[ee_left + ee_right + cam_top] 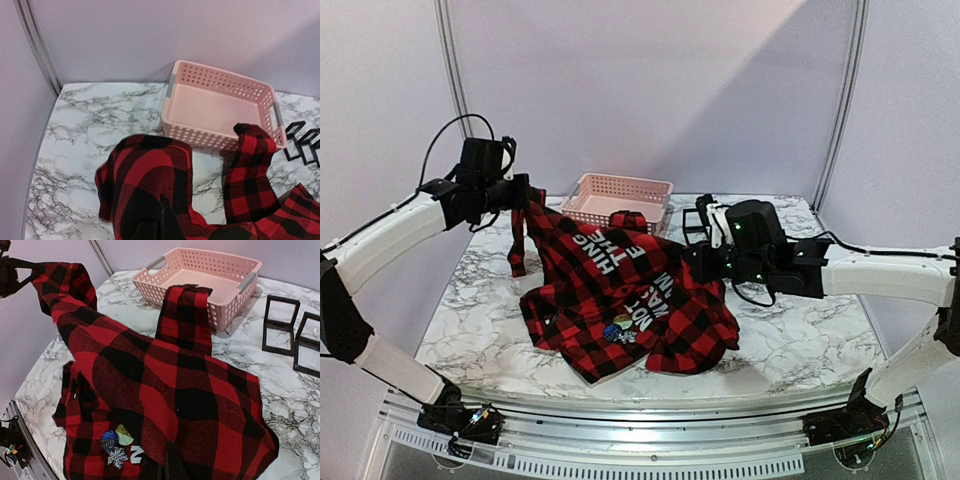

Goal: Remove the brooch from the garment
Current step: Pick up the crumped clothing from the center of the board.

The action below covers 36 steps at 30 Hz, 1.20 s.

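Observation:
The red-and-black plaid garment (620,290) hangs stretched between my two grippers, its lower part heaped on the marble table (790,330). White lettering (620,255) shows on it. A silver snowflake brooch (117,457) is pinned to the lower front, beside a blue badge (109,440) and a pale green one (124,435); in the top view the cluster (620,328) sits near the front edge of the heap. My left gripper (525,192) (162,220) is shut on a raised fold at the back left. My right gripper (702,262) (167,462) is shut on the cloth at the right.
A pink perforated basket (618,200) (220,107) (200,275) stands at the back of the table; a sleeve (185,315) drapes over its near wall. Black open frames (280,325) (302,145) stand to the basket's right. Grey walls close in the back and sides.

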Each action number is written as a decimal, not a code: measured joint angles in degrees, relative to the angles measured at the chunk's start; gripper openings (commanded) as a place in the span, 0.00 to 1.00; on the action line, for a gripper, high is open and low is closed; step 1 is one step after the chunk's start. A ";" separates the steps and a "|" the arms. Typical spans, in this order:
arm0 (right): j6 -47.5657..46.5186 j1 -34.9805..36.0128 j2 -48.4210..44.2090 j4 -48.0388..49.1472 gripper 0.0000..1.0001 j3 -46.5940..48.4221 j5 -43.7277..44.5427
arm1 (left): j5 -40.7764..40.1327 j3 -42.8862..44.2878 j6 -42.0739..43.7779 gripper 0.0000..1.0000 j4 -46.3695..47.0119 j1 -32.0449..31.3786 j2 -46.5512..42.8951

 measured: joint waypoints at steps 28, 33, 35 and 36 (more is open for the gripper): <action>-8.20 3.30 -18.12 -2.86 0.00 9.20 -27.93 | 6.56 2.40 -2.93 0.00 -2.40 1.38 -42.27; -8.92 4.70 -18.12 -4.46 0.00 11.08 -31.50 | 9.94 10.40 -2.91 0.00 -8.02 1.38 -43.23; -9.11 4.70 -18.12 -4.55 0.00 12.92 -33.48 | 12.11 15.43 -2.91 0.00 -10.34 1.38 -42.05; -9.16 4.72 -18.12 -4.52 0.00 13.68 -34.16 | 12.83 17.40 -2.91 0.00 -10.97 1.38 -41.48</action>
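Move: Below and behind both hands, which already pinch the garment, lies the brooch on its chest: some 19 cm back, 18 cm right and 25 cm down from the left hand. From the right hand it is about 7 cm back, 16 cm left and 17 cm down. The pink basket stands about 25 cm ahead of the left hand, 15 cm to its right and 22 cm lower; the black frames stand some 32 cm ahead of the right hand, 14 cm to its right and 16 cm lower. Hoisting the garment between them, both hands keep their pinch and, after a tiny dip, sweep up and back away from the basket. The left rises about 30 cm and draws back almost as far, drifting a little left while its fingertips tilt up some 40 degrees; the right climbs less, comes back some 15 cm, and swings counter-clockwise with its left side rising. ##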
